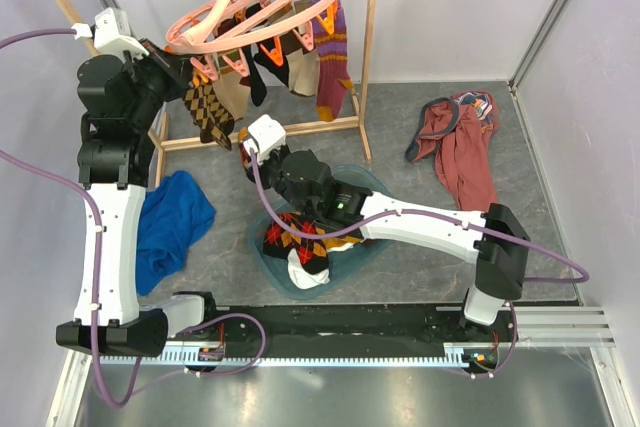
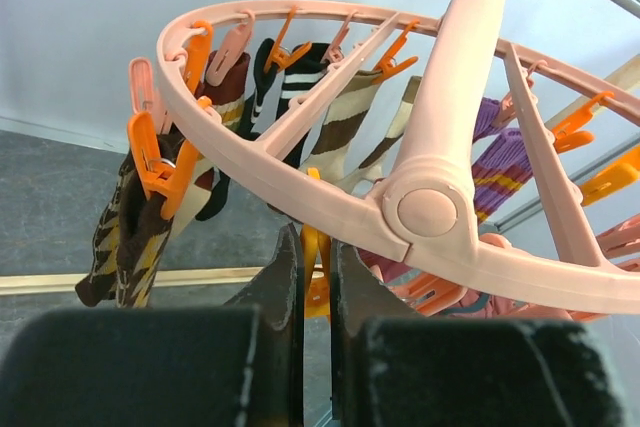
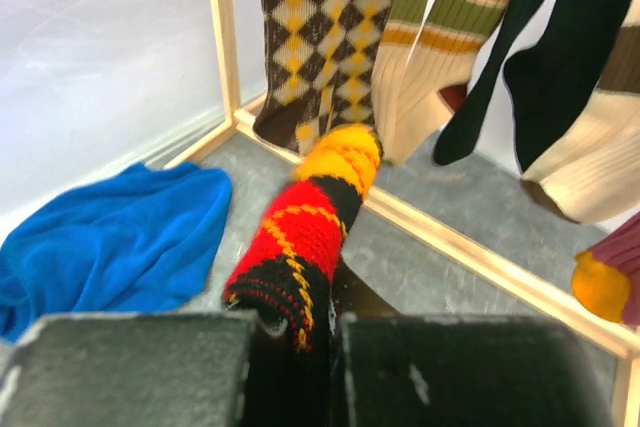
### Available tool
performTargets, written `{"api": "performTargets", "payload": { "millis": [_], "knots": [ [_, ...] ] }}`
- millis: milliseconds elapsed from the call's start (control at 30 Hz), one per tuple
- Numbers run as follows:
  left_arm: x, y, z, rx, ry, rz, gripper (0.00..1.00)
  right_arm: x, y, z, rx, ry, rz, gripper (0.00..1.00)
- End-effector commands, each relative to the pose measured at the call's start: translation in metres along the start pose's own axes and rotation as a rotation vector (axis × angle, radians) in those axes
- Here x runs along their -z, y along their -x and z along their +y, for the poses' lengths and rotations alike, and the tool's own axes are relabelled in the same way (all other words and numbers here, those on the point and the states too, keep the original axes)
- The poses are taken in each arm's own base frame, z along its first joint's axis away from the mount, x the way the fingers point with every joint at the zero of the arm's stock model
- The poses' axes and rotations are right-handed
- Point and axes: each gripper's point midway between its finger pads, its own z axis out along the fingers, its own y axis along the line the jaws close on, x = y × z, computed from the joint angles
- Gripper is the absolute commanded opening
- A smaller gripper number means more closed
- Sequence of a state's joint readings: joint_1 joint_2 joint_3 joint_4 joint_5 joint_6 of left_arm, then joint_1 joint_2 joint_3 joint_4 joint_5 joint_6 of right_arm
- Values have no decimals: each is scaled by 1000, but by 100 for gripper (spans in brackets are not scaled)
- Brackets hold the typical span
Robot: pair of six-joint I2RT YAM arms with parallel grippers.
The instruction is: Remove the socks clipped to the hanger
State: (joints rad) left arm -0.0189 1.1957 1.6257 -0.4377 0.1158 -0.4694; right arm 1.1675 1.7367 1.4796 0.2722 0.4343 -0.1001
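The salmon-pink ring hanger (image 1: 265,2) hangs from the rack's rail with several socks (image 1: 210,107) clipped under it, among them a purple striped one (image 1: 332,67). My left gripper (image 1: 185,72) is raised to the ring's left side. In the left wrist view it (image 2: 315,252) is shut on an orange clip (image 2: 314,267) just under the hanger (image 2: 430,197). My right gripper (image 1: 248,154) is held up in the air in front of the rack. The right wrist view shows it (image 3: 310,322) shut on a black-red-yellow argyle sock (image 3: 310,217) that points toward the hanging socks (image 3: 330,27).
A teal basin (image 1: 365,179) under the right arm holds removed socks (image 1: 300,242). A blue cloth (image 1: 170,222) lies on the left, a maroon garment (image 1: 460,152) at the right. The wooden rack frame (image 1: 372,47) stands around the hanger, its base bar (image 3: 470,252) close ahead of the right gripper.
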Motion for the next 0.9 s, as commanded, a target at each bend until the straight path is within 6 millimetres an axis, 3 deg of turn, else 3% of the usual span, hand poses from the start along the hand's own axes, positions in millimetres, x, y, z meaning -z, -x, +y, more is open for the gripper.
{"api": "performTargets", "payload": {
  "millis": [0, 33, 100, 133, 200, 233, 300, 333, 500, 533, 600, 633, 767, 867],
  "knots": [
    [11, 14, -19, -60, -89, -37, 2, 29, 21, -5, -95, 33, 9, 4],
    [12, 12, -19, -64, -97, -32, 7, 34, 7, -4, -120, 40, 57, 5],
    [14, 11, -24, -72, -125, -33, 19, 50, 7, -3, -166, 74, 73, 10],
    [17, 9, -25, -75, -138, -34, 29, 58, -15, 0, -201, 81, 121, 11],
    [20, 9, -30, -82, -171, -42, 37, 74, -21, 0, -257, 96, 131, 15],
    [23, 6, -31, -83, -179, -43, 39, 82, -45, 1, -277, 95, 171, 16],
    [27, 3, -34, -89, -202, -42, 41, 92, -59, -5, -302, 71, 189, 20],
    [30, -1, -32, -93, -201, -38, 42, 100, -83, -7, -313, 54, 235, 21],
    [40, -16, -12, -153, -146, -63, 59, 126, -135, -30, -310, -72, 340, 51],
    [39, -26, -2, -163, -122, -64, 61, 130, -140, -35, -307, -95, 351, 56],
    [47, -25, 12, -189, -58, -115, 64, 137, -143, -42, -310, -133, 370, 66],
    [44, -41, 25, -190, -26, -97, 66, 138, -141, -45, -314, -145, 367, 68],
    [42, -49, 42, -205, 27, -129, 69, 147, -126, -51, -336, -160, 362, 87],
    [31, -53, 53, -215, 69, -115, 69, 151, -116, -55, -358, -171, 351, 89]
  ]
}}
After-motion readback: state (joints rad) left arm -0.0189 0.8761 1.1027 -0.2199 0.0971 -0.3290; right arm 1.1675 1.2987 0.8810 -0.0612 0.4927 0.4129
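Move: The right hand holds the freed red argyle sock. The bin's middle lies about 14 cm to its right, 5 cm back and 30 cm below; the sock pile in it is some 8 cm to the hand's right and 6 cm back, and the blue cloth 20 cm to its left and 5 cm back, both on that low level. The left hand still pinches an orange clip; the brown argyle socks hang 6 cm ahead of it, 9 cm left, 5 cm lower. Down, right and back, about 20 cm in all, the right hand carries the red argyle sock from below the hanger to over the bin, its fingers tipping some 30 degrees downward and spreading wide to let go of the sock, then rising slightly. Meanwhile the left hand opens off the orange clip, drawing back and a little right before sinking about 8 cm below the ring. ##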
